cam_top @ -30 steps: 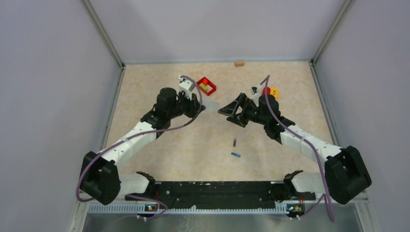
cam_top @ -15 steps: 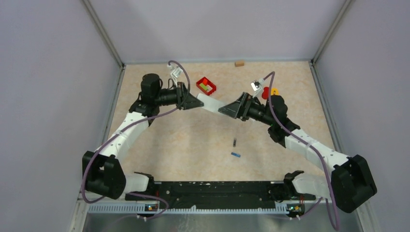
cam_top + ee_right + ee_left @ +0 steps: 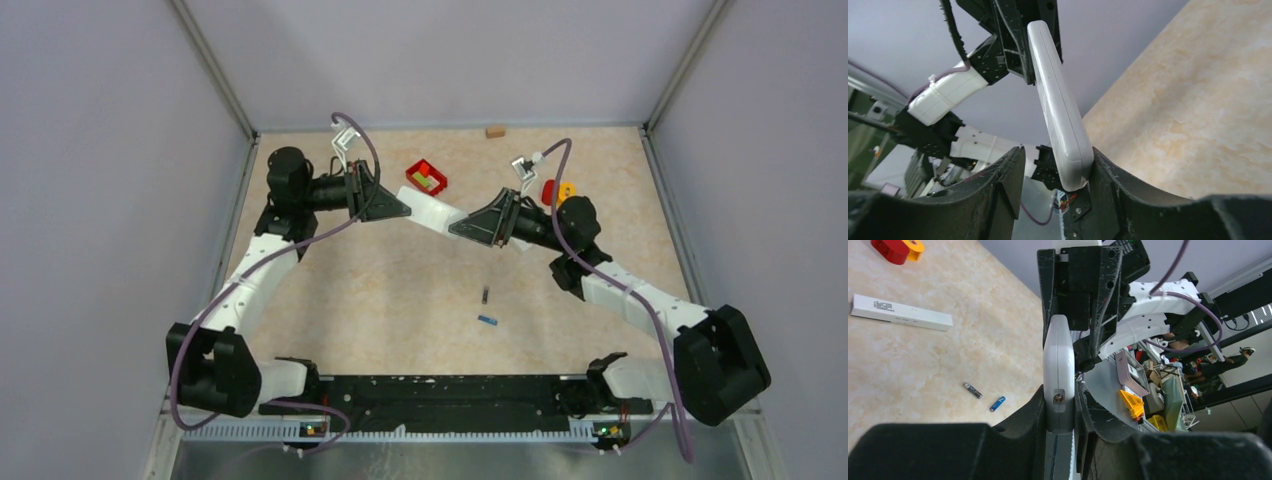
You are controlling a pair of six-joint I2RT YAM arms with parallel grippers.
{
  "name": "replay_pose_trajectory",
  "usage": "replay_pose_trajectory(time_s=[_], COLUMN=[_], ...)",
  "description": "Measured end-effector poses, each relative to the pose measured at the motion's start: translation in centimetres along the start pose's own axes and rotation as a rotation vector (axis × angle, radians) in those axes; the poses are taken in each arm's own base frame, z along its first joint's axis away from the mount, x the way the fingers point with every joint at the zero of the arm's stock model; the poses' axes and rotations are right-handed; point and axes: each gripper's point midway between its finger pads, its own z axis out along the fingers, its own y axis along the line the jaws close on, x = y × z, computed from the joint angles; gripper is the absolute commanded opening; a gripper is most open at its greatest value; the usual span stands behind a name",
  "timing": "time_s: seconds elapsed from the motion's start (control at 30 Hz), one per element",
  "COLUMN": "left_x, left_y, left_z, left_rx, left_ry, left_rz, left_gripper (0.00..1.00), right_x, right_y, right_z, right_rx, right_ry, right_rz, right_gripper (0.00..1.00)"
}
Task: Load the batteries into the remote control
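The white remote control [image 3: 430,210] hangs in the air between the two arms. My left gripper [image 3: 402,212] is shut on one end of it, the body clamped edge-on between the fingers [image 3: 1058,365]. My right gripper [image 3: 457,228] is round the other end and open. In the right wrist view the remote control [image 3: 1058,105] leans on one finger [image 3: 1108,175], with a gap to the other finger [image 3: 1005,175]. Two batteries lie on the table below, one dark [image 3: 485,294] and one blue [image 3: 487,321]. They also show in the left wrist view, the dark battery [image 3: 973,390] and the blue battery [image 3: 997,403].
A red bin [image 3: 427,178] sits behind the left gripper. A red and orange object [image 3: 558,190] is behind the right arm and a wooden block [image 3: 494,130] by the back wall. A long white box-like piece [image 3: 900,313] lies flat on the table.
Both arms have swung up and leftward, the left one carrying the remote. The right gripper has come round the remote's free end and its jaws have narrowed.
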Motion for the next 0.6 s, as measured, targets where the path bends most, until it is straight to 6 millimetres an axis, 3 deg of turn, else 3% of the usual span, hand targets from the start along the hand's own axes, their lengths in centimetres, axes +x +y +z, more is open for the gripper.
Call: replay_pose_trajectory(time_s=[0.13,0.2,0.3,0.37,0.47,0.6], left_x=[-0.1,-0.1,-0.1,-0.1,-0.1,-0.5], left_y=[-1.4,-2.1,-2.7,-2.7,-2.1,-0.7], left_z=[-0.3,-0.5,-0.7,-0.7,-0.7,-0.8], left_rx=[0.03,0.044,0.048,0.041,0.007,-0.08], left_ry=[0.007,0.011,0.007,-0.004,-0.04,-0.149], left_rz=[0.023,0.035,0.039,0.048,0.044,0.012], left_gripper=[0.1,0.18,0.57,0.74,0.8,0.79], right_x=[0.0,0.1,0.1,0.2,0.1,-0.2], right_y=[1.5,2.0,2.4,2.7,3.1,3.3], right_z=[0.3,0.4,0.5,0.8,1.3,2.0], right_rx=[-0.106,-0.137,-0.166,-0.173,-0.178,-0.174], right_ry=[0.021,0.027,0.03,0.031,0.025,-0.005], right_rz=[0.008,0.011,0.004,0.011,0.02,0.028], right_gripper=[0.29,0.2,0.07,0.01,0.0,0.0])
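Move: The remote control is still pinched by its left end in the left hand, its middle about 6 cm to that hand's right. From the right hand, the remote's middle is some 5 cm left and 3 cm ahead, near its own height, with the right end already between the open fingers. On the table roughly 27 cm below, a long white box lies about 12 cm right and 11 cm ahead; both loose batteries lie about 8 cm right, black 5 cm back, blue 12 cm back. The right fingers close on the remote's right end and pinch it; only then do the left fingers open wide to free the left end. The hands ease up and back about 2 cm together while the right grips, then the right carries on up and a little left, some 3 cm higher in all and turned about 10 degrees, as the left comes forward and sinks slightly. ##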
